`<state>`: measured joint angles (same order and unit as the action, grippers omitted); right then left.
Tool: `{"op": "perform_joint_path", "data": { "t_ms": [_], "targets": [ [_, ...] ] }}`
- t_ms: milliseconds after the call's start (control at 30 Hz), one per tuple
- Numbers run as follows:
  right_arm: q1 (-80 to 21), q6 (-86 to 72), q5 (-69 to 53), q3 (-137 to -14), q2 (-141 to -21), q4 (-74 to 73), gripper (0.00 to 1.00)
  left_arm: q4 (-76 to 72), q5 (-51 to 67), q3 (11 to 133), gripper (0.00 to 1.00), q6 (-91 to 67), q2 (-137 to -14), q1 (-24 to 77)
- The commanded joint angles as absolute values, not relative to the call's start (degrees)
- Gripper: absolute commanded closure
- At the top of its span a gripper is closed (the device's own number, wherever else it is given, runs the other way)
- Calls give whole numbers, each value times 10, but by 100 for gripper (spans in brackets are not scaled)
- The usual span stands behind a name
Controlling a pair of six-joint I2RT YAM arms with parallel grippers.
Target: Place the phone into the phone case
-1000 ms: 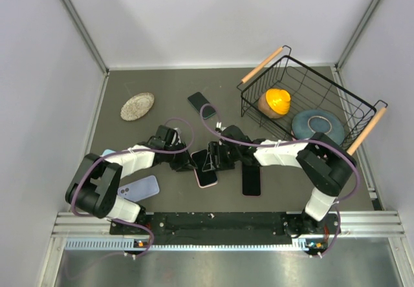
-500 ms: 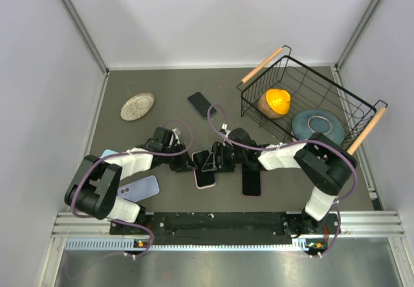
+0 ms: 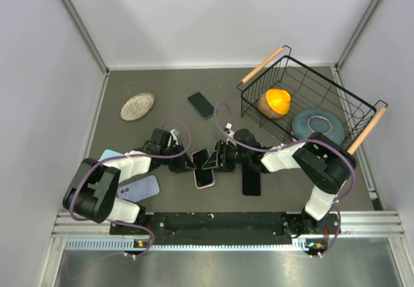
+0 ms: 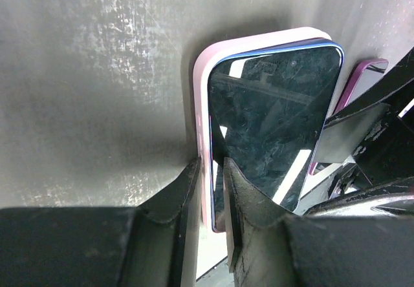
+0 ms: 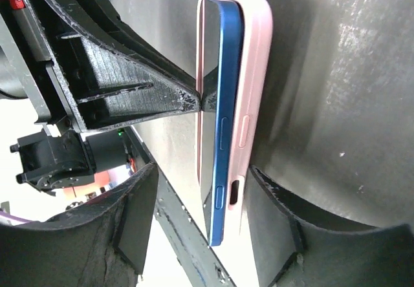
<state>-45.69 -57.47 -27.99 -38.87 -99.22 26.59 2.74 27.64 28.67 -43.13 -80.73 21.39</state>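
A blue-edged phone (image 4: 272,119) with a dark screen lies partly in a pink phone case (image 4: 202,86) at the table's near middle. In the right wrist view the phone's (image 5: 226,93) side stands proud of the case (image 5: 253,74). My left gripper (image 4: 212,164) is pinched on the case's long wall and the phone's edge. From above, the left gripper (image 3: 189,163) is just left of the phone (image 3: 200,158). My right gripper (image 5: 202,174) is open and straddles phone and case. One of its fingers (image 5: 278,209) touches the case's back.
A black phone (image 3: 251,182) lies right of the pink case (image 3: 206,180), another phone (image 3: 202,105) farther back. A lavender case (image 3: 138,188) and a light blue one (image 3: 108,154) lie at the left. A wire basket (image 3: 343,103) with an orange object, a blue plate (image 3: 318,124) and a small dish (image 3: 137,106) stand behind.
My left gripper's jaws have narrowed onto the case's edge. The right arm has turned slightly and its jaws have closed a little. Phone and case have barely moved.
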Motion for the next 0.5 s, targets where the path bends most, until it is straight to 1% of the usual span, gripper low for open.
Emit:
{"op": "perform_joint_path", "data": {
  "t_ms": [0,33,67,133,167,233,300,333,400,433,467],
  "targets": [
    [-461,-604,-325,-397,-991,423,48,62,293,262,77,-424,-812,229],
    [-461,-606,-330,-395,-993,425,50,62,293,262,76,-425,-812,229],
    [-460,-612,-331,-393,-997,432,55,62,292,261,76,-424,-812,229],
    [-459,-616,-337,-390,-1000,447,58,62,290,260,74,-424,-810,229],
    [-458,-619,-337,-390,-1003,448,62,62,290,260,73,-425,-809,229],
    [-459,-618,-338,-388,-1002,450,66,62,290,260,73,-425,-808,229],
    [-459,-618,-337,-388,-1003,450,73,63,288,260,73,-424,-808,229],
    [-458,-617,-337,-387,-1003,452,79,62,288,260,72,-424,-808,229],
    [-458,-617,-338,-385,-1002,455,87,63,287,260,72,-424,-807,229],
    [-458,-617,-341,-384,-1002,458,93,64,287,259,72,-424,-807,229],
    [-458,-616,-341,-385,-1002,458,96,64,287,259,72,-422,-806,229]
  ]
}}
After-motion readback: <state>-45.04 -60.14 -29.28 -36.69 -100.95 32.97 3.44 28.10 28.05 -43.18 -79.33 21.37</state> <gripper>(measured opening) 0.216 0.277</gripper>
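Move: The phone already lies over the phone case. Its middle is about 4 cm to the left of the right hand, 2 cm ahead and 2 cm below; from the left hand it is some 4 cm to the right, 1 cm ahead and slightly lower. The purple-rimmed phone lies about 16 cm to the right hand's right and 4 cm nearer the base. The dark phone lies roughly 27 cm ahead of the right hand and 4 cm left, both about 3 cm lower than that hand. The right fingers come to pinch the right long edge, one pad on the phone's screen side and the other on the case's back, closing by over half their gap. The right hand itself stays within about half a centimetre, while the left fingers keep their place on the left edge. ##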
